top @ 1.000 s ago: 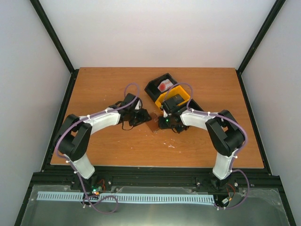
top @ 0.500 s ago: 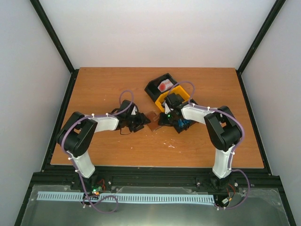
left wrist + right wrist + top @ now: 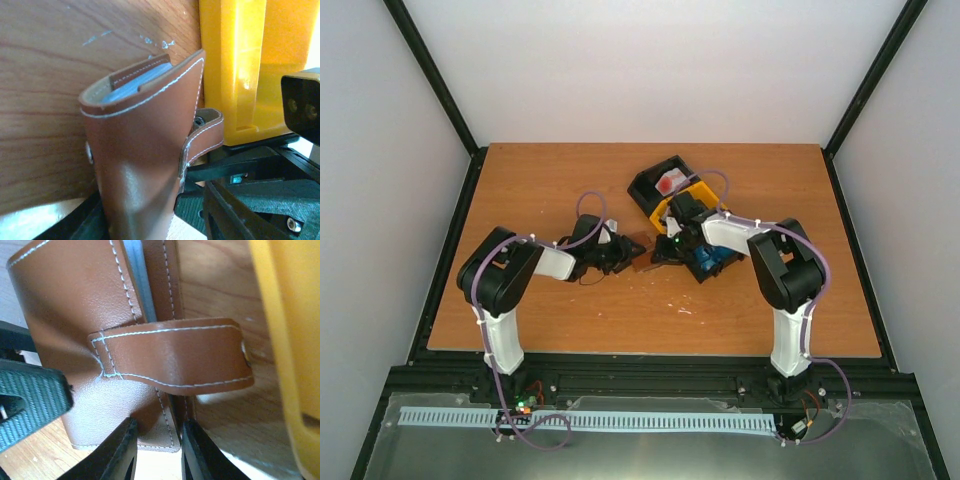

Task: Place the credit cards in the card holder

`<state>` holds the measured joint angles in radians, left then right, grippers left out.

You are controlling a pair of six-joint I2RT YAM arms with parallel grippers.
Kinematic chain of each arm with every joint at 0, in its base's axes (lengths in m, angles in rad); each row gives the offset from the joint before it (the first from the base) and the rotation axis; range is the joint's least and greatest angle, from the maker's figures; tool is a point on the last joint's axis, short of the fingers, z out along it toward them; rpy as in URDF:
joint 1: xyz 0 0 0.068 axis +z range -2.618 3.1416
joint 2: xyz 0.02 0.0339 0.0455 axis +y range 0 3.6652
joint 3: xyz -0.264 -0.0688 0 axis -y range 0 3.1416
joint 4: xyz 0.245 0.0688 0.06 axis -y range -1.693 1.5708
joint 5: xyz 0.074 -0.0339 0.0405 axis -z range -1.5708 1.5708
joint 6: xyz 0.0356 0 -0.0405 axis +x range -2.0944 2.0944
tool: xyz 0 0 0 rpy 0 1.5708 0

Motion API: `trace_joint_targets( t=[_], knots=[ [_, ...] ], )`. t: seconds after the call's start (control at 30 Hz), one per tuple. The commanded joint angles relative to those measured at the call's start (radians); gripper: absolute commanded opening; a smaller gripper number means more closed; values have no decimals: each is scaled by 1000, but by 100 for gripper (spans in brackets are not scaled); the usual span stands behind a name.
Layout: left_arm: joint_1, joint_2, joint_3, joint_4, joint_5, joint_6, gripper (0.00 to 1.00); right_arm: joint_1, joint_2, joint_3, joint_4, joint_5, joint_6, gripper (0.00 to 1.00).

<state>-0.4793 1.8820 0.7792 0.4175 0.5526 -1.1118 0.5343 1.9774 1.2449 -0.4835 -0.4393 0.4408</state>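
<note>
The brown card holder (image 3: 641,251) stands on edge on the table between both grippers. It fills the left wrist view (image 3: 145,150), and a pale blue-grey inside or card edge (image 3: 125,90) shows at its top. Its strap (image 3: 170,355) is folded across one face. My left gripper (image 3: 618,255) is closing on the holder from the left. My right gripper (image 3: 663,252) pinches its other edge, one finger (image 3: 117,452) on each side. Blue credit cards (image 3: 706,262) lie in the tray compartment under the right arm.
The black-and-yellow tray (image 3: 662,210) lies just right of and behind the holder, close to the right gripper. A red-and-white item (image 3: 667,183) is in its far black compartment. Its yellow wall (image 3: 240,65) rises right next to the holder.
Both grippers and the card holder have shifted only a little. The right arm moved slightly and uncovered more of the blue cards.
</note>
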Motion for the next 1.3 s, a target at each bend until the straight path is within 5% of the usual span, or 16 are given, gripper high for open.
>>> trace_joint_targets(
  t=[0.0,0.33,0.6,0.83,1.07,1.27],
  knots=[
    [-2,62,-8,67,56,23,44,21,138,-34,-66,-8,-40,26],
    [4,-43,41,-119,-30,226,1,-2,17,-33,-41,18,-29,34],
    [1,-337,91,-295,-108,534,1,-47,-303,-6,-79,-55,60,54],
    [-22,-536,159,-392,-237,877,1,-83,-501,-7,-8,-146,336,66],
    [-111,-726,8,-74,-331,1545,1,-84,-590,-29,311,-281,800,72],
    [-120,-766,-51,94,-377,1887,1,-78,-678,-60,405,-196,1039,77]
  ],
)
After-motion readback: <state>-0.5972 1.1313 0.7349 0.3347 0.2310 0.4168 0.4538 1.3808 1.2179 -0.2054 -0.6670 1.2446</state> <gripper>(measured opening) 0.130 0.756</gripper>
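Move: The card holder is already between the left gripper's open fingers, its middle about 2 cm to that hand's right, level ahead, and 1 cm lower; from the right gripper it lies some 2 cm left and 1 cm ahead. From the left hand, the yellow bin is about 10 cm ahead and 10 cm right, the black bin with the red-and-white packet 14 cm ahead and 5 cm right. The blue-bag bin is roughly 11 cm right of the right hand, level ahead. Close the left fingers on the card holder and pinch it, then lift it about 26 cm, easing back slightly at the end while rolling the wrist some 100 degrees until the fingers point level, forward and right. After a small nudge left, raise the right gripper alongside, almost 30 cm, opening it wide and swinging its fingers up to point left beside the holder's mouth. ##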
